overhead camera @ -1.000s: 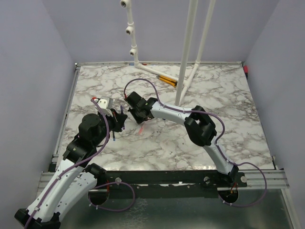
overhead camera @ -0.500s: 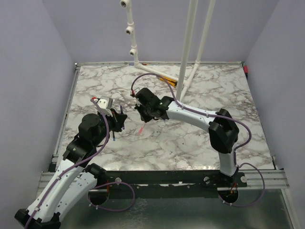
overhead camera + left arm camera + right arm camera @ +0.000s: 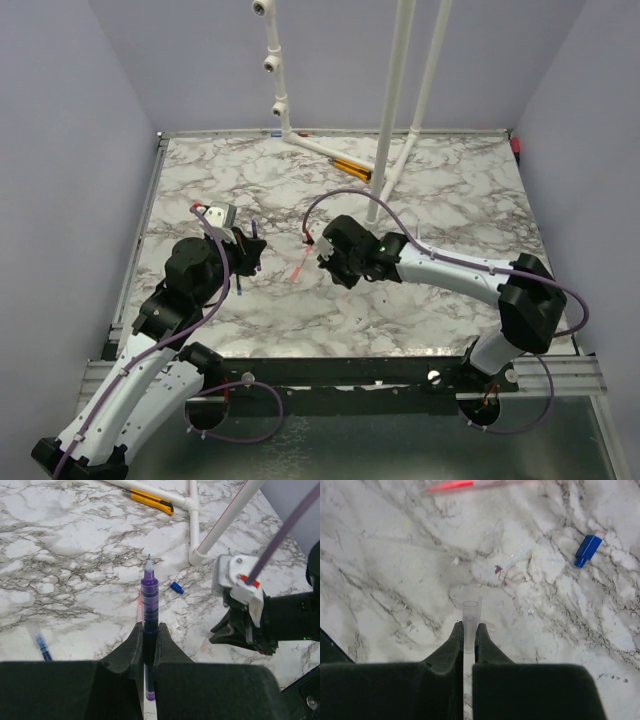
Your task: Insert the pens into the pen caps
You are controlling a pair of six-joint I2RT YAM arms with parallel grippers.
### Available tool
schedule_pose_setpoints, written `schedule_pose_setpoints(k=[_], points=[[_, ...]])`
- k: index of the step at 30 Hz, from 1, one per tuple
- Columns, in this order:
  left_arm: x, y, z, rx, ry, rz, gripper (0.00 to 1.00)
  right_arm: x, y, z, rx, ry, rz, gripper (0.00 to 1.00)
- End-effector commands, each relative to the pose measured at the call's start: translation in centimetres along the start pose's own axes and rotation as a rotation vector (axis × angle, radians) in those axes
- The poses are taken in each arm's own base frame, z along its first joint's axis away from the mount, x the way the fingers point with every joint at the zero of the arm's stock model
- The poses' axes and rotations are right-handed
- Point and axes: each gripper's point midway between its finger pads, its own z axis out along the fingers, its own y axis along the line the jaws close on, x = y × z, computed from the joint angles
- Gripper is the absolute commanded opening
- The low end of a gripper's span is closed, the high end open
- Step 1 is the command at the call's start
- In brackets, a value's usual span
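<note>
My left gripper (image 3: 149, 626) is shut on a dark purple pen (image 3: 149, 592), whose fine tip points away from the wrist above the marble table (image 3: 450, 210). In the top view this gripper (image 3: 254, 256) sits at the left. My right gripper (image 3: 469, 626) is shut on a clear pen cap (image 3: 470, 614), open end outward, just above the table. It hangs right of centre in the top view (image 3: 326, 252). Between the grippers a pink-red pen (image 3: 298, 270) (image 3: 465, 485) lies flat. A blue cap (image 3: 587, 550) (image 3: 176, 587) lies beside it. A blue pen (image 3: 42, 647) lies at the left.
A white pipe frame (image 3: 392, 100) stands on the far half of the table, its foot (image 3: 197, 556) near the blue cap. A yellow-orange utility knife (image 3: 150, 499) lies against the frame's base pipe. A small pale cap (image 3: 204, 645) rests near the right gripper.
The right arm has swung right and towards the near edge with the clear cap, away from the left gripper. The left arm and its pen have not moved.
</note>
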Motion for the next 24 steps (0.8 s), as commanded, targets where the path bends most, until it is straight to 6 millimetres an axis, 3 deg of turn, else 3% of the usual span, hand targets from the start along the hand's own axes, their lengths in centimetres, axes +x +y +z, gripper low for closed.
schedule_pose_setpoints(k=[1, 5, 10, 17, 24], points=[[-0.8, 0.2, -0.1, -0.011, -0.015, 0.011, 0.0, 2.0, 2.6, -1.5, -0.094, -0.019, -0.224, 0.01], [-0.8, 0.2, 0.0, -0.015, -0.012, 0.01, 0.0, 4.4, 5.2, -2.3, -0.221, -0.03, -0.399, 0.01], [-0.6, -0.1, 0.1, 0.004, -0.001, 0.012, 0.0, 6.2, 6.8, -2.9, -0.329, -0.03, -0.547, 0.01], [-0.7, -0.1, 0.0, 0.008, -0.003, 0.014, 0.0, 9.2, 6.8, -2.2, -0.386, 0.1, -0.696, 0.01], [-0.8, -0.2, 0.0, 0.013, -0.007, 0.015, 0.0, 10.1, 6.4, -1.0, -0.368, 0.158, -0.789, 0.01]])
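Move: The right hand, holding the clear cap, heads for bare table near the front edge, about 11 cm back, 5 cm right and 8 cm below. The pinkish cap lies almost beneath this hand, 2 cm back and 1 cm right; the blue cap is 9 cm ahead, straight on; the red pen 5 cm ahead and 9 cm left. From the left hand, holding the purple pen, that bare spot is some 12 cm back, 20 cm right and 23 cm below. Right hand carries the clear cap about 10 cm back towards the near table edge, sinking and turning counter-clockwise. ##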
